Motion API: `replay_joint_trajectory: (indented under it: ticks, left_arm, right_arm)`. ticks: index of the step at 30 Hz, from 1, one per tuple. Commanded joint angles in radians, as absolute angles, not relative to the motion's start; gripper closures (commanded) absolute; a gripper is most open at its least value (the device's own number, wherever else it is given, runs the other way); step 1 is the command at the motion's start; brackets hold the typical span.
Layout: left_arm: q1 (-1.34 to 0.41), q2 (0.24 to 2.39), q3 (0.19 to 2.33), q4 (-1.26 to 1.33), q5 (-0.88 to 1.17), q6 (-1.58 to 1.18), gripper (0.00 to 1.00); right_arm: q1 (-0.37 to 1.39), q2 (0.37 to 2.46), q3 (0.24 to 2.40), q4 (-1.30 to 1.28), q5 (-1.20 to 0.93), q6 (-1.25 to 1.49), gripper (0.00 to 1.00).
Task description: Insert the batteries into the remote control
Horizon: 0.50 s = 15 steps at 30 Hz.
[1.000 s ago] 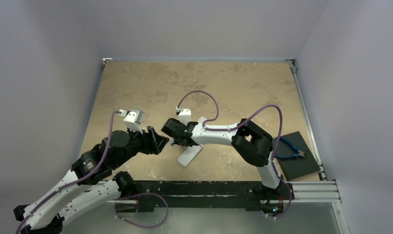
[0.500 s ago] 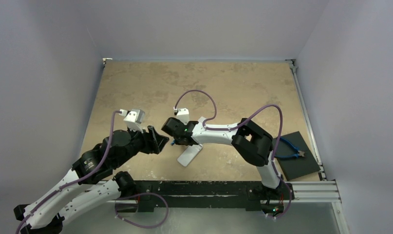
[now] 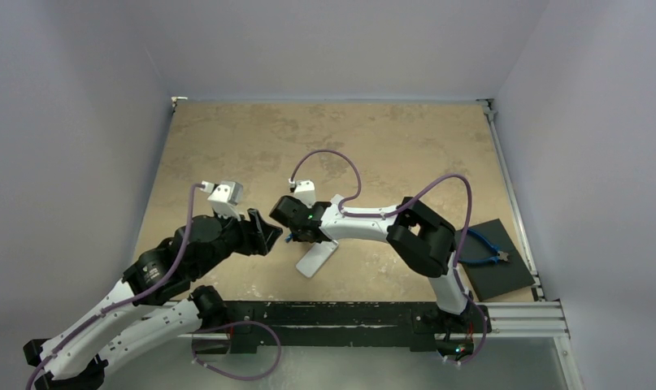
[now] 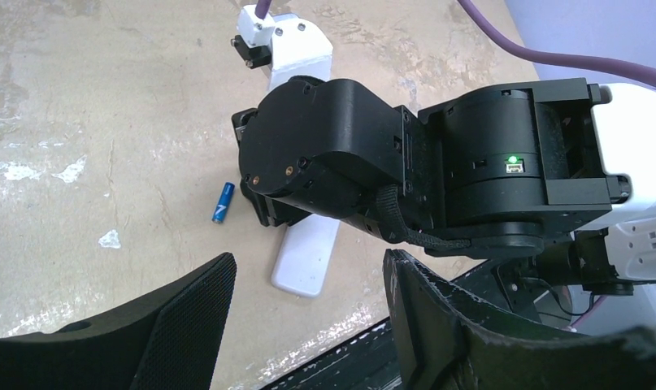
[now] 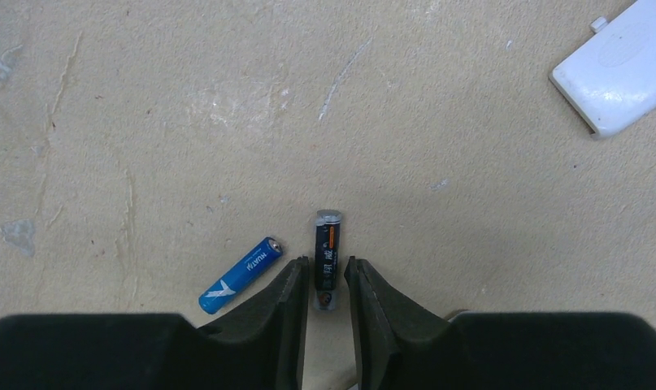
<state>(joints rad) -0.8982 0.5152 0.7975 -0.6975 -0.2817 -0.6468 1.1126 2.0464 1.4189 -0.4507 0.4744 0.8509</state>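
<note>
The dark battery [image 5: 328, 244] lies on the tan table, pointing away from the right wrist camera. My right gripper [image 5: 325, 264] is lowered over it, one finger on each side, with a thin gap showing on both sides, so it is open and narrow. The blue battery [image 5: 241, 275] lies slanted just left of the left finger, also seen as a blue battery [image 4: 222, 202] from the left wrist. The white remote control [image 3: 317, 257] lies back-up near the table's front edge, partly under the right gripper [image 3: 289, 236]. My left gripper [image 3: 267, 236] hovers close by, open and empty.
A small white cover piece [image 5: 621, 73] with a tab lies at the upper right of the right wrist view. A black pad [image 3: 503, 276] with blue-handled pliers [image 3: 487, 252] sits at the table's right edge. The black front rail [image 3: 349, 313] runs in front of the remote.
The left arm's wrist has shifted very slightly toward the table's far side. The right arm stays in place over the batteries.
</note>
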Motion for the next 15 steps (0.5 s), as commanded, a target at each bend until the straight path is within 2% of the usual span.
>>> replay_joint_trajectory:
  ticks: [1, 6, 11, 15]
  left_arm:
    - [-0.903, 0.525, 0.805, -0.675, -0.302, -0.658, 0.33]
    - [-0.903, 0.529, 0.805, -0.676, -0.307, -0.659, 0.33]
    - [-0.903, 0.529, 0.805, -0.680, -0.314, -0.663, 0.33]
    - [-0.904, 0.532, 0.804, -0.680, -0.319, -0.666, 0.33]
  right_arm:
    - [1.118, 2.055, 1.384, -0.497, 0.421, 0.847, 0.70]
    - [1.124, 2.047, 1.370, -0.497, 0.437, 0.841, 0.82]
    - [1.126, 2.034, 1.386, -0.494, 0.441, 0.809, 1.00]
    - [1.126, 2.010, 1.402, -0.496, 0.448, 0.786, 1.00]
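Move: The black battery lies right between the right hand's open fingertips, its middle level with them fore and aft and sideways, about 1 cm below. At about that height, the blue battery is some 4 cm to this hand's left and 1 cm back, the remote control about 5 cm right and 7 cm back, and the battery cover about 9 cm right and 8 cm ahead. From the left hand, the black battery is some 9 cm ahead, 6 cm right and 21 cm down. Staying practically in place low over the table, with under half a centimetre of drift and no real wrist turn, the right hand shuts its fingers from about a third open to almost closed. The fingertips come in from both sides and pinch the black battery around its middle. ##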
